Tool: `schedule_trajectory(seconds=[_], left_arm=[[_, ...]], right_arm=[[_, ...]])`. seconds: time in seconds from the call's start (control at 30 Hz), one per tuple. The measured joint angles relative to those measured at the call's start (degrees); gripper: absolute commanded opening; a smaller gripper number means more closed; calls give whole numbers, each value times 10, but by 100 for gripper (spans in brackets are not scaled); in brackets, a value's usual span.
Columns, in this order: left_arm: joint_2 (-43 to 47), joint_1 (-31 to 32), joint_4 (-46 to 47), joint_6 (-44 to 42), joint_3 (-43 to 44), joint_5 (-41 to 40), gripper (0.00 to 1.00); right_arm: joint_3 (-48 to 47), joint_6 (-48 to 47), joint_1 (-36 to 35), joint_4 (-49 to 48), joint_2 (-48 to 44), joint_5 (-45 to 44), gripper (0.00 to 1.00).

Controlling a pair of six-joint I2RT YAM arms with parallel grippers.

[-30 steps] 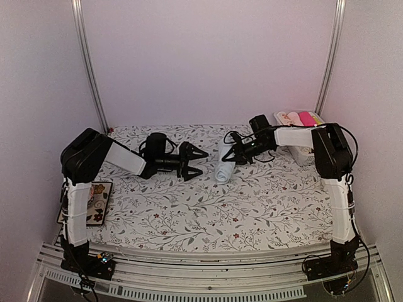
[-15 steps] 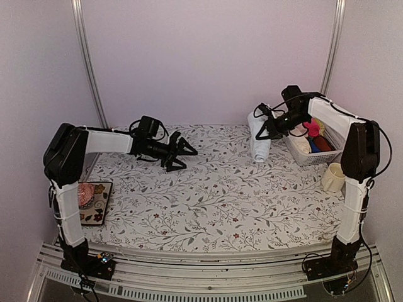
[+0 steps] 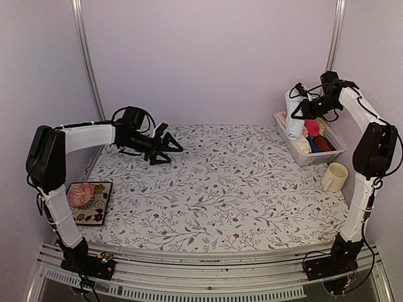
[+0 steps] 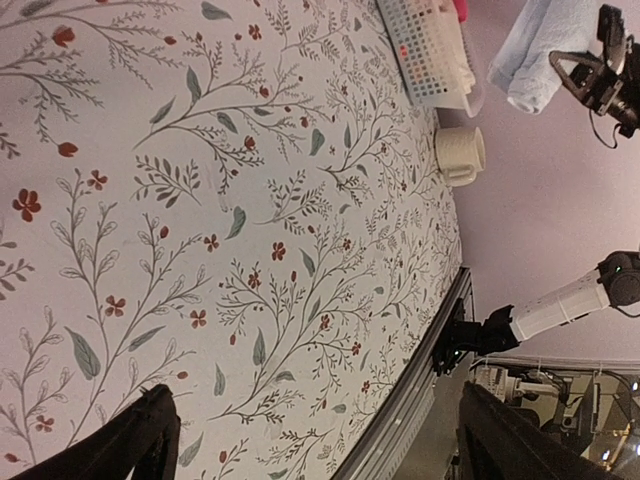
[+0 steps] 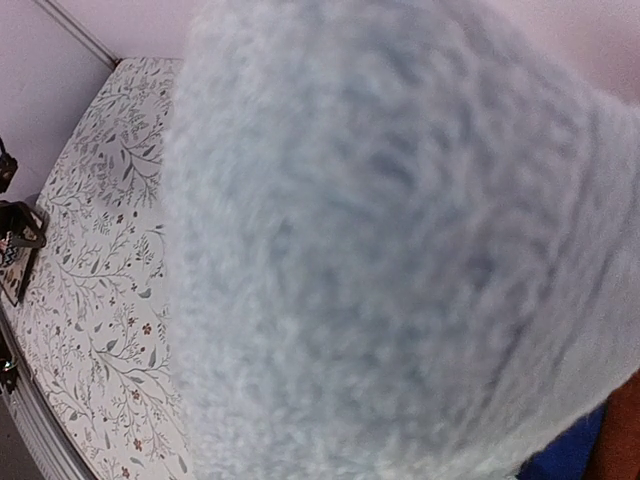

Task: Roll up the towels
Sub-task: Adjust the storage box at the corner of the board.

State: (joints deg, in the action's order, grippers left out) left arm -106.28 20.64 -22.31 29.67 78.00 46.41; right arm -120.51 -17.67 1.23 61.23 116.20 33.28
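Note:
A rolled light blue towel (image 3: 293,118) hangs upright above the white basket (image 3: 317,158) at the back right, with my right gripper (image 3: 302,111) shut on its upper part. In the right wrist view that towel (image 5: 400,250) fills the frame and hides the fingers. A rolled cream towel (image 3: 303,145) lies inside the basket. My left gripper (image 3: 170,148) is open and holds nothing, low over the back left of the table. The left wrist view shows the hanging towel (image 4: 532,55) far off, above the basket (image 4: 432,52).
A cream cup (image 3: 334,177) stands in front of the basket near the right edge. Hot-pink (image 3: 313,128) and darker cloths lie in the basket. A pink knitted lump (image 3: 80,195) rests on a patterned mat at the front left. The table has a floral cover.
My right arm has lifted the rolled blue towel off the middle of the table and carried it up and right, over the basket. My left arm has swung back and left, still open.

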Motion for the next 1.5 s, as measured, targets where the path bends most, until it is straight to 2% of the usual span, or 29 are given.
schedule_trajectory(seconds=[0.2,0.43,0.67,0.83,1.0,1.13,1.5], left_arm=[[1,-4,-14,-11,-1,-4,97],[-16,-4,-10,-8,9,3,97],[-49,-4,-9,-5,37,10,97],[-67,-4,-5,-2,55,16,97],[-85,-4,-5,1,55,20,97],[-86,-4,-5,3,56,22,97],[-86,-4,-4,6,56,24,97]], right_arm=[[-4,9,44,-19,0,-61,3],[96,66,72,-93,-26,-188,3],[121,98,78,-127,-24,-273,2],[122,102,78,-132,7,-268,2],[125,100,75,-141,55,-226,2],[124,94,66,-146,58,-191,2],[90,117,-16,-136,88,-107,3]])
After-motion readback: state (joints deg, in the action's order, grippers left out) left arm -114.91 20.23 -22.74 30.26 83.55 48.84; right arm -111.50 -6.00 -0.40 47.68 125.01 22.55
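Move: The right gripper holds the rolled white towel above the storage box. The box's middle lies about 8 cm to this gripper's right, 3 cm ahead and 18 cm below. In the box, the pink roll is about 8 cm right and 5 cm ahead, and the brown roll 12 cm right and 1 cm ahead. The mug stands 12 cm right and 13 cm back. From the left gripper the box is about 59 cm right and 14 cm ahead. Keep the towel pinched and swing the right gripper about 15 cm right over the storage box, turning clockwise some 30 degrees. Lower it about 12 cm so the towel goes in, easing slightly forward, then sweep back left roughly 13 cm, undoing half the turn and bearing the towel on the box's left inside. Meanwhile lower the open left gripper about 3 cm. ##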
